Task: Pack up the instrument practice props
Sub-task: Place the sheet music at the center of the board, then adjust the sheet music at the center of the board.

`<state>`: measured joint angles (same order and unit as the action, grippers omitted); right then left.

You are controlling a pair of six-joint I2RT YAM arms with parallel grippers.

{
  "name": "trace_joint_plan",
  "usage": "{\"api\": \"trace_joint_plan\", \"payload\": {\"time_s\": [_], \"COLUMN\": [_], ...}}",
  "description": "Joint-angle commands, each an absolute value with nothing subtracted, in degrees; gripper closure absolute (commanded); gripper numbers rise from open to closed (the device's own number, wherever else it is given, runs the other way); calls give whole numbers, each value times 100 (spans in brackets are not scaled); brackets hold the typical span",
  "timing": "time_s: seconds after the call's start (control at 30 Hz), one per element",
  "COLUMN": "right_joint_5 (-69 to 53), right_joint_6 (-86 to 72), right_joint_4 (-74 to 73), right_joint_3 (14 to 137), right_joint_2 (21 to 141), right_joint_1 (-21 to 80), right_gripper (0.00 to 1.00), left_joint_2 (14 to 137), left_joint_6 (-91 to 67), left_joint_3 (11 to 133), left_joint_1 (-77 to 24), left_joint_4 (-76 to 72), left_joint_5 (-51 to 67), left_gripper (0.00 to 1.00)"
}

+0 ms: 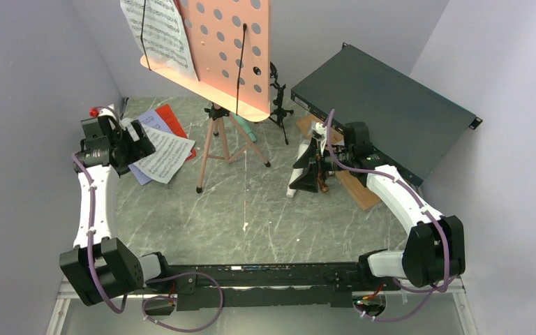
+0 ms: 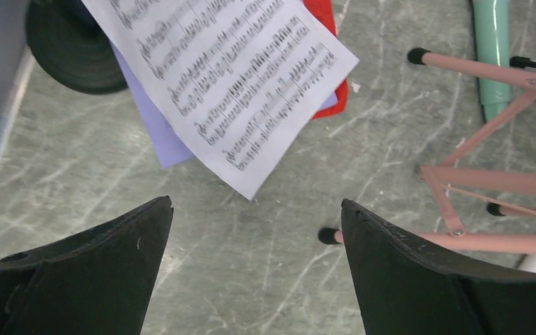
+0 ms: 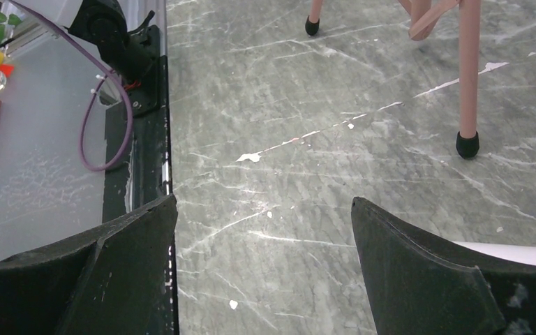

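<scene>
The pink perforated music tripod [image 1: 227,49] stands at the back centre, with one white sheet-music page [image 1: 157,31] on its desk. At the left, another white page [image 2: 230,77] lies flat on a lavender page [image 2: 150,118] and a red page [image 2: 324,28]. My left gripper [image 2: 257,202] hovers open just short of that stack, with nothing between its fingers. A green microphone [image 1: 248,129] lies behind the tripod legs [image 2: 488,181]. A black microphone mount [image 1: 277,98] stands beside it. My right gripper [image 3: 265,199] hangs open over bare table, and a white object [image 3: 523,252] shows behind its right finger.
A large dark green box [image 1: 384,112] lies at the back right, partly on a brown wooden board [image 1: 356,187]. A black round base [image 2: 77,49] sits by the left wall next to the pages. Walls close in on both sides.
</scene>
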<state>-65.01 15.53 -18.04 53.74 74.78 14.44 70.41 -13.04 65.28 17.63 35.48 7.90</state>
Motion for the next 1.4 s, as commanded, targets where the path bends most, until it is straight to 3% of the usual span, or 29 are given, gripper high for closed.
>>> {"api": "trace_joint_plan", "payload": {"time_s": [0.0, 0.1, 0.2, 0.33, 0.7, 1.0, 1.2, 1.37], "right_joint_5": [-6554, -6578, -6582, -6575, -6579, -6592, -6568, -6548], "right_joint_6": [1784, 1776, 1775, 1774, 1841, 1857, 1881, 1890], "right_joint_4": [-1906, -1890, -1882, -1874, -1960, -1969, -1973, -1978], "right_joint_3": [5631, 5625, 5617, 5616, 5647, 5651, 5643, 5643], "right_joint_2": [7449, 7457, 7481, 7484, 7346, 7305, 7330, 7372], "right_joint_1": [1441, 1439, 1450, 1460, 1494, 1496, 1503, 1503], "right_gripper": [2, 2, 2, 2, 2, 2, 2, 2], "left_joint_2": [6935, 6939, 7011, 7607, 9629, 10242, 10336, 10445], "left_joint_6": [-1747, -1854, -2005, -2062, -2261, -2037, -1723, -1285], "left_joint_3": [6130, 5790, 5526, 5570, 6675, 7079, 7307, 7616], "left_joint_1": [1792, 1786, 1785, 1763, 1479, 1415, 1414, 1423], "left_joint_4": [3678, 3655, 3271, 2920, 3051, 2698, 2434, 2341], "left_joint_5": [1299, 921, 314, 75, -1079, -1189, -1157, -1194], "left_gripper": [7, 9, 22, 29, 33, 56, 89, 95]}}
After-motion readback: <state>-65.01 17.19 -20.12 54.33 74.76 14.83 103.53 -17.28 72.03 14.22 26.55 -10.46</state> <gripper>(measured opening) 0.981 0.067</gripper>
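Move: The white sheet music has its middle about 17 cm ahead of the left hand, 3 cm to its left and 18 cm below, with its lower left edge nearer the hand. The purple sheet under it is centred some 16 cm ahead and 5 cm left. The round black base stands about 14 cm ahead and 16 cm left, and the music stand's nearest foot about 4 cm back and 13 cm right. From the right hand the white sheet lies roughly 53 cm left and 24 cm ahead. The left hand sinks about 16 cm towards the stack of sheets, drawing back a little at first and then swinging forward and left over the white sheet's left edge, while the wrist tips some 25 degrees farther down and turns slightly counter-clockwise. Low over the table it goes on forward and left with its wide-open fingers closing almost shut, pinching the white sheet's left edge a few centimetres from the near corner, and then it starts up by a centimetre or two. ##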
